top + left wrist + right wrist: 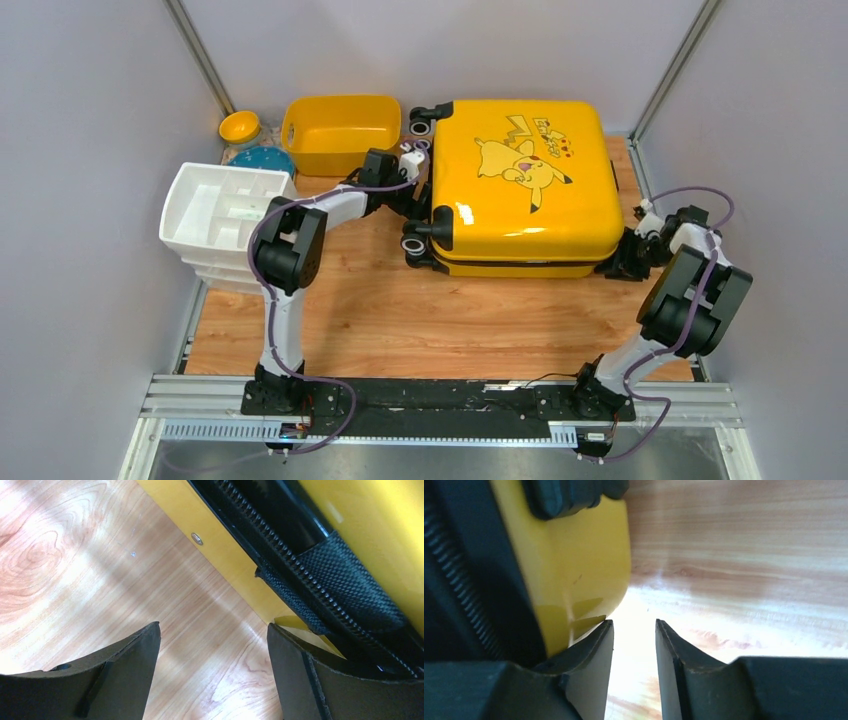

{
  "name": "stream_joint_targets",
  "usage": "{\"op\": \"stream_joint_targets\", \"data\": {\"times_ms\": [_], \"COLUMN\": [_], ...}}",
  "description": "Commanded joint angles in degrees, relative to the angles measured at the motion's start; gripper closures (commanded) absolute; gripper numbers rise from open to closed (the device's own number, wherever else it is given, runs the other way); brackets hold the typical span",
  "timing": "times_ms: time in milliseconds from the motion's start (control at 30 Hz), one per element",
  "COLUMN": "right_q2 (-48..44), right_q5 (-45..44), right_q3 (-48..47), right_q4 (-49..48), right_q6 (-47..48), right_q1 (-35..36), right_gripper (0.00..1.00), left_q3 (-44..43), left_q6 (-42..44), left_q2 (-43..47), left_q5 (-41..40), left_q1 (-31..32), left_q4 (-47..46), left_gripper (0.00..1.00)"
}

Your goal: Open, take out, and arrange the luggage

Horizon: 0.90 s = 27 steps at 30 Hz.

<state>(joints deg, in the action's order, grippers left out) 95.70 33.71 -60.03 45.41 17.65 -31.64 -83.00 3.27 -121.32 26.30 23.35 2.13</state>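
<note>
The luggage (520, 170), a yellow hard-shell suitcase with a Pikachu print, lies flat and closed at the back middle of the wooden table. Its black wheels (418, 240) face left. My left gripper (420, 200) sits low at that wheel side, open, with only bare wood between its fingers (214, 625). The yellow shell (220, 555) and black zipper teeth (280, 555) run just past its right finger. At the case's near right corner, my right gripper (618, 262) is open by a narrow gap (634, 621) and holds nothing. Its left finger lies against the yellow corner (574, 555).
A plain yellow tub (343, 130) stands left of the case at the back. A white compartmented organiser (225, 215) sits at the left edge, with a small yellow bowl (240, 126) and a teal dish (265, 160) behind it. Grey walls close in on both sides.
</note>
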Motion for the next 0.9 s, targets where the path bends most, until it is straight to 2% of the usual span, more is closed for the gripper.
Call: {"op": "stream_joint_targets", "data": {"times_ms": [0, 167, 333, 500, 533, 667, 800, 867], "right_q2": [-4.03, -2.98, -3.23, -5.78, -6.66, -8.6, -10.44, -11.41], "right_q5": [13.31, 11.47, 7.95, 7.68, 8.12, 10.39, 13.83, 12.61], "right_q3": [-5.62, -13.78, -15.21, -13.71, -13.88, -15.29, -16.35, -15.65], "right_q4": [8.64, 12.95, 14.27, 15.84, 18.2, 26.99, 39.11, 40.54], "right_q6": [4.65, 7.31, 10.2, 13.37, 15.03, 25.22, 39.97, 42.02], "right_q1": [-0.87, -5.88, -6.68, -7.47, -8.08, -12.03, -18.54, -20.48], "right_gripper": [0.55, 0.42, 0.39, 0.41, 0.41, 0.42, 0.42, 0.42], "left_q3": [-3.4, 1.08, 0.74, -7.16, -9.09, -17.87, -24.83, -29.21], "left_q6": [-2.48, -0.64, 1.13, 0.16, 0.25, 1.3, 2.1, 1.22], "left_q2": [6.35, 12.15, 11.81, 4.0, 2.42, -5.4, -11.3, -14.46], "left_q5": [12.37, 8.68, 6.31, 5.6, 7.43, 14.73, 17.8, 17.9], "left_q1": [3.19, 1.61, 1.26, 1.34, 1.43, 2.65, 4.77, 6.17], "left_q4": [-2.58, -0.57, -0.19, -1.87, -1.52, -1.78, -4.5, -5.03], "left_gripper": [0.12, 0.11, 0.12, 0.12, 0.12, 0.12, 0.11, 0.11]}}
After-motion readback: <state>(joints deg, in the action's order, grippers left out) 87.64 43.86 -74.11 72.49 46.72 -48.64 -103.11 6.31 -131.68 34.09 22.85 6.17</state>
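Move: Both hands are low at the yellow suitcase's two ends. Its middle lies about 19 cm right of the left hand, 2 cm farther forward and some 7 cm higher. The near wheels stand about 8 cm back and 2 cm left of the left hand, and the far wheels 13 cm ahead and 1 cm left; the orange bin is 13 cm ahead and 17 cm left. From the right hand the suitcase's middle is about 20 cm left, 14 cm ahead and 7 cm up. Up first: the left hand climbs some 6 cm beside the suitcase's wheeled end. It then swings forward and right while sinking a little, bearing against that end between the wheel pairs with its fingers wide open. The right hand lifts away from the near right corner, about 10 cm in all, easing right and finally back, its fingers opening and its wrist tilting up. ##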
